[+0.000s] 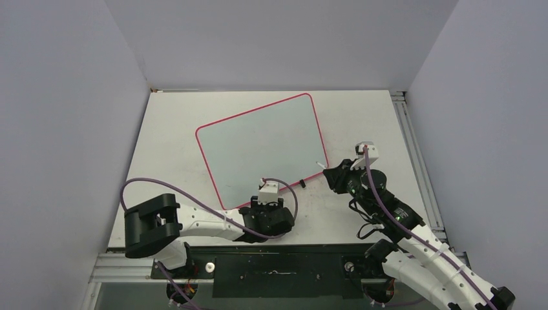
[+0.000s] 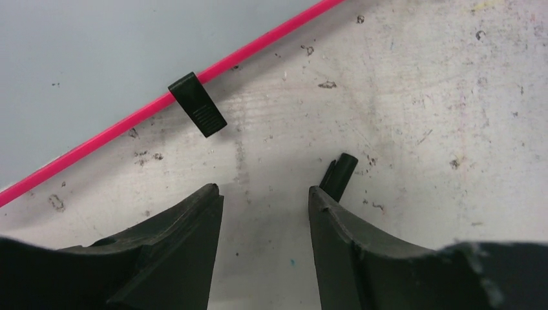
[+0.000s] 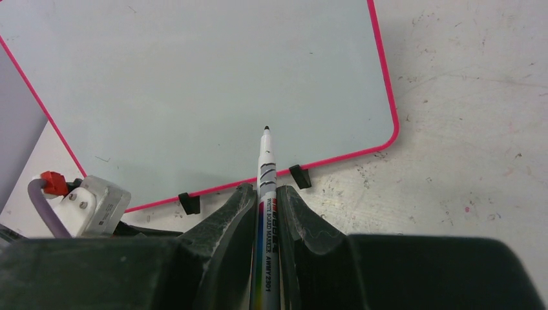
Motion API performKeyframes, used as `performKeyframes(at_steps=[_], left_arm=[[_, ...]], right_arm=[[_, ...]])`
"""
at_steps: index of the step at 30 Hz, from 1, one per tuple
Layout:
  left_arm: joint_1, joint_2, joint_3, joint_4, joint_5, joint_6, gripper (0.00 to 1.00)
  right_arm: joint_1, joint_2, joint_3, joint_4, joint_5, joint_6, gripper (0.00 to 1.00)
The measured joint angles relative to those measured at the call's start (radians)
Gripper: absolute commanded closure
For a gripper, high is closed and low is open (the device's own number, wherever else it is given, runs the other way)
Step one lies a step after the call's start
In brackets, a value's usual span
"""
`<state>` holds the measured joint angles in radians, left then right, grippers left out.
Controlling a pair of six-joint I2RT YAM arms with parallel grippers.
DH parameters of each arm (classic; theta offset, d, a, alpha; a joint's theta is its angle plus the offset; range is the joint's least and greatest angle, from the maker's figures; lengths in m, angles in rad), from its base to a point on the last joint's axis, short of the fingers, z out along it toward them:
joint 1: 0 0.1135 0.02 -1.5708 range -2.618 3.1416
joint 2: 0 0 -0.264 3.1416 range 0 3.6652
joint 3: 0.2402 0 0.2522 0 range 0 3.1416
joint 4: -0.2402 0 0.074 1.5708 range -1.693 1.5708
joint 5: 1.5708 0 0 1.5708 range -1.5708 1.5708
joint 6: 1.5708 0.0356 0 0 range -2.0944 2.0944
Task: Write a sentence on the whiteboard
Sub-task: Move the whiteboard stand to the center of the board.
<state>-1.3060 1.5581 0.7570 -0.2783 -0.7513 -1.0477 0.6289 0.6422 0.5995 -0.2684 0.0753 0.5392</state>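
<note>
The whiteboard point(image 1: 265, 139), white with a pink-red rim, lies tilted on the table; its face point(image 3: 194, 84) is blank and no sentence is in view. My right gripper point(image 3: 266, 192) point(image 1: 334, 174) is shut on a whiteboard marker point(image 3: 266, 174) at the board's near right corner. The marker's bare black tip points over the board. My left gripper point(image 2: 265, 194) point(image 1: 262, 205) stands open over bare tabletop just off the board's near edge, with nothing between its fingers. A small black cap point(image 2: 340, 173) lies by its right finger.
Black feet point(image 2: 197, 103) point(image 3: 299, 175) stick out from the board's near rim. The tabletop point(image 2: 420, 97) is scuffed and stained. Grey walls close in the left, back and right sides. A metal rail point(image 1: 413, 148) runs along the right edge.
</note>
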Motion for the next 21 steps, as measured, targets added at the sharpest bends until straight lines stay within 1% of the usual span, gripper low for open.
performKeyframes(at_steps=[3,8,12,15,18,21], left_arm=[[-0.026,-0.032,0.000,-0.035,-0.001,0.001,0.46],[-0.055,-0.124,0.000,-0.089,-0.001,0.026,0.37],[-0.057,-0.230,0.000,-0.101,0.031,0.093,0.32],[-0.056,-0.324,0.001,-0.104,0.069,0.154,0.32],[-0.037,-0.406,0.014,-0.125,0.121,0.222,0.32],[0.033,-0.453,0.060,-0.165,0.197,0.285,0.31]], right_arm=[[0.000,-0.004,0.001,-0.012,0.003,0.000,0.95],[0.000,-0.008,0.018,-0.043,0.008,-0.003,0.95],[0.000,-0.028,0.050,-0.066,0.013,-0.005,0.95],[0.000,-0.046,0.074,-0.080,0.015,-0.007,0.95],[0.000,-0.063,0.091,-0.088,0.016,-0.009,0.95],[0.000,-0.070,0.105,-0.095,0.018,-0.014,0.95]])
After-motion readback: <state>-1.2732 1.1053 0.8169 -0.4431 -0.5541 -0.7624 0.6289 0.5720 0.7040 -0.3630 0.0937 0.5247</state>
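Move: The left hand, already clear of the board's left stand clip, has that clip about 4 cm ahead, 3 cm to its left and 2 cm below. The marker cap lies some 4 cm to its right, 2 cm back and 3 cm below; the right stand clip is roughly 9 cm ahead, 10 cm right, on the same rim. From the right hand, still holding the marker, the left clip is about 21 cm to the left, level fore and aft, 20 cm below. Touching nothing, the left hand backs off a couple of centimetres from the left stand clip, then climbs steeply, about 12 cm in all, with its fingers spreading wider and its wrist turning some 15 degrees clockwise. The right hand keeps its grip on the marker and, a little later, rises about 5 cm, easing slightly right and back. ##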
